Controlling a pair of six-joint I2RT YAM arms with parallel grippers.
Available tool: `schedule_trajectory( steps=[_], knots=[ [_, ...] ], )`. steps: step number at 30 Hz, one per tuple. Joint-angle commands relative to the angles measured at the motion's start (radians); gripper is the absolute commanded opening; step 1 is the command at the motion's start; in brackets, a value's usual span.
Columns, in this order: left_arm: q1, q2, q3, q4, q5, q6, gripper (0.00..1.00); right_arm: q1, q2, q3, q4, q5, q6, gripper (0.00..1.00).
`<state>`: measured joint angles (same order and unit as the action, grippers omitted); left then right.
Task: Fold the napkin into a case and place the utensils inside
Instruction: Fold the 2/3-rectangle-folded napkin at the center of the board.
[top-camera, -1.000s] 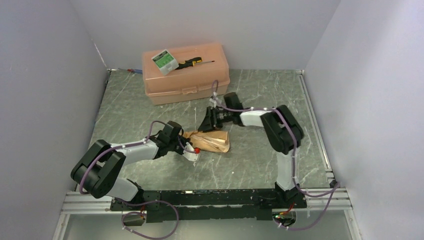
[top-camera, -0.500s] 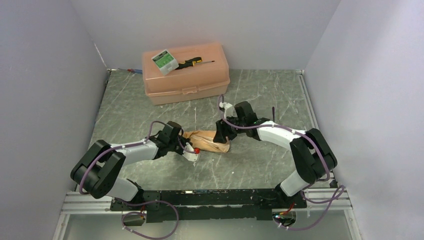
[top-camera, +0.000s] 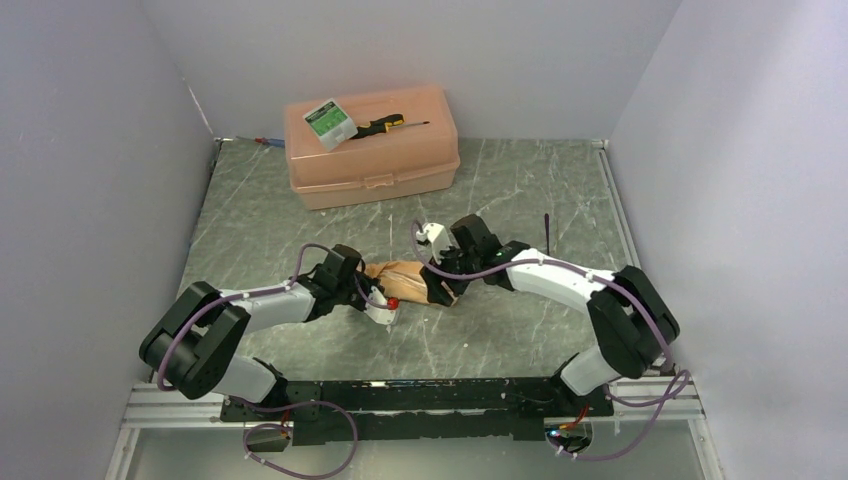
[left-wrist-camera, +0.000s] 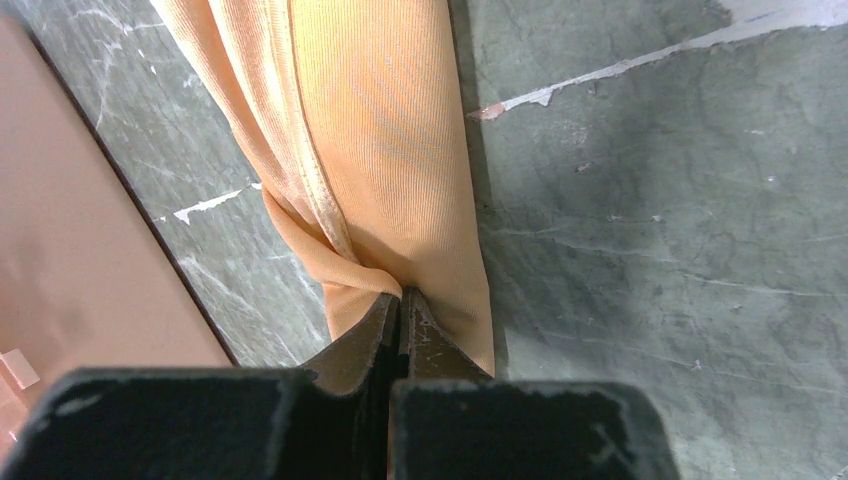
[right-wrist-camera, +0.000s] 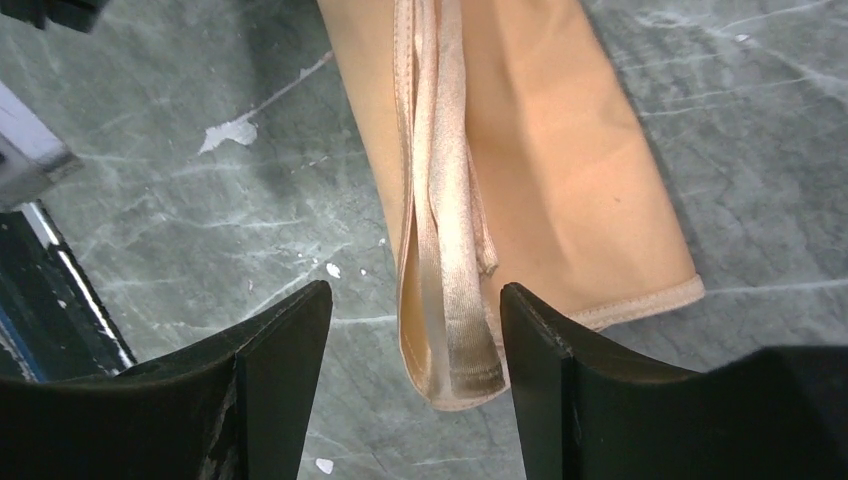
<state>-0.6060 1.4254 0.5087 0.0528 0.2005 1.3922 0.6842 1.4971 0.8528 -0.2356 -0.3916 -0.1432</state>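
The peach-orange napkin (top-camera: 408, 276) lies folded into a narrow strip at the table's middle, between both grippers. My left gripper (top-camera: 369, 281) is shut on its left end; in the left wrist view the closed fingertips (left-wrist-camera: 402, 300) pinch the bunched cloth (left-wrist-camera: 380, 150). My right gripper (top-camera: 441, 283) stands open at the strip's right end. In the right wrist view its jaws (right-wrist-camera: 415, 305) straddle the folded corner with shiny hems (right-wrist-camera: 450, 340), touching nothing. One thin dark utensil (top-camera: 547, 230) lies on the table behind the right arm.
The rigid peach plastic box (top-camera: 372, 150) stands at the back left, carrying a green-and-white packet (top-camera: 329, 122) and a black-and-yellow screwdriver (top-camera: 385, 125). Its side shows in the left wrist view (left-wrist-camera: 80, 250). Grey walls enclose the green marbled table (top-camera: 520, 180).
My right arm swung from behind the napkin round to its right end and stayed low, its jaws opening wider. The left gripper stayed shut on the left end.
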Motion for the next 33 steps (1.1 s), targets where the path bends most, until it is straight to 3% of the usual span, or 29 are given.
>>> schedule_trajectory(
  steps=[1,5,7,8,11,13,16,20,24,28,33],
  knots=[
    [-0.017,0.033,-0.056,-0.205,0.071,-0.036,0.03,0.043,0.078,0.061,-0.019,0.029,-0.079,0.67],
    [-0.017,0.032,-0.055,-0.209,0.071,-0.036,0.03,0.056,0.13,0.092,-0.026,0.036,-0.083,0.63],
    [-0.018,0.03,-0.055,-0.208,0.07,-0.037,0.03,0.057,0.128,0.091,-0.008,0.034,-0.079,0.54],
    [-0.017,0.03,-0.056,-0.208,0.07,-0.036,0.03,0.057,0.127,0.091,-0.005,0.035,-0.078,0.48],
    [-0.017,0.028,-0.056,-0.208,0.067,-0.028,0.03,0.057,0.151,0.108,-0.022,0.067,-0.078,0.14],
    [-0.017,0.027,-0.056,-0.205,0.064,-0.024,0.03,0.057,0.172,0.131,-0.055,0.087,-0.089,0.02],
    [-0.016,0.025,-0.056,-0.203,0.061,-0.014,0.03,0.045,0.182,0.164,-0.09,0.074,-0.093,0.0],
    [-0.017,0.019,-0.058,-0.191,0.047,0.002,0.03,-0.042,0.212,0.248,-0.184,-0.133,-0.075,0.0],
    [-0.017,0.01,-0.062,-0.15,0.025,0.011,0.03,-0.119,0.365,0.43,-0.396,-0.285,-0.094,0.0],
    [-0.017,-0.009,-0.045,-0.112,-0.017,-0.03,0.03,-0.145,0.509,0.514,-0.452,-0.329,-0.05,0.0],
    [-0.017,-0.043,-0.013,-0.133,-0.025,-0.081,0.03,-0.178,0.567,0.53,-0.438,-0.334,-0.035,0.0]
  ],
)
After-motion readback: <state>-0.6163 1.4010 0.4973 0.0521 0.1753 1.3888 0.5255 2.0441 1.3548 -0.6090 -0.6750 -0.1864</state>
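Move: The loose folded end at the napkin's near right, an open loop of cloth, lies between and under my open right fingers: about 4 cm down, 1 cm back and 1 cm left. The napkin's far right corner is some 8 cm ahead, 1 cm right and 6 cm down. The left end, already pinched in my left hand, is about 2 cm ahead, 12 cm left and 5 cm down. From my left hand the loose end lies roughly 11 cm right and 3 cm back. I sink my right hand about 3.5 cm onto the loose folded end and shut the fingers on it. Then I carry it forward about 5 cm in a low arc, rising a couple of centimetres and coming down again towards the far side of the napkin, while the wrist turns some 25 degrees so the fingertips swing back. My left hand stays put, still pinching the left end. ##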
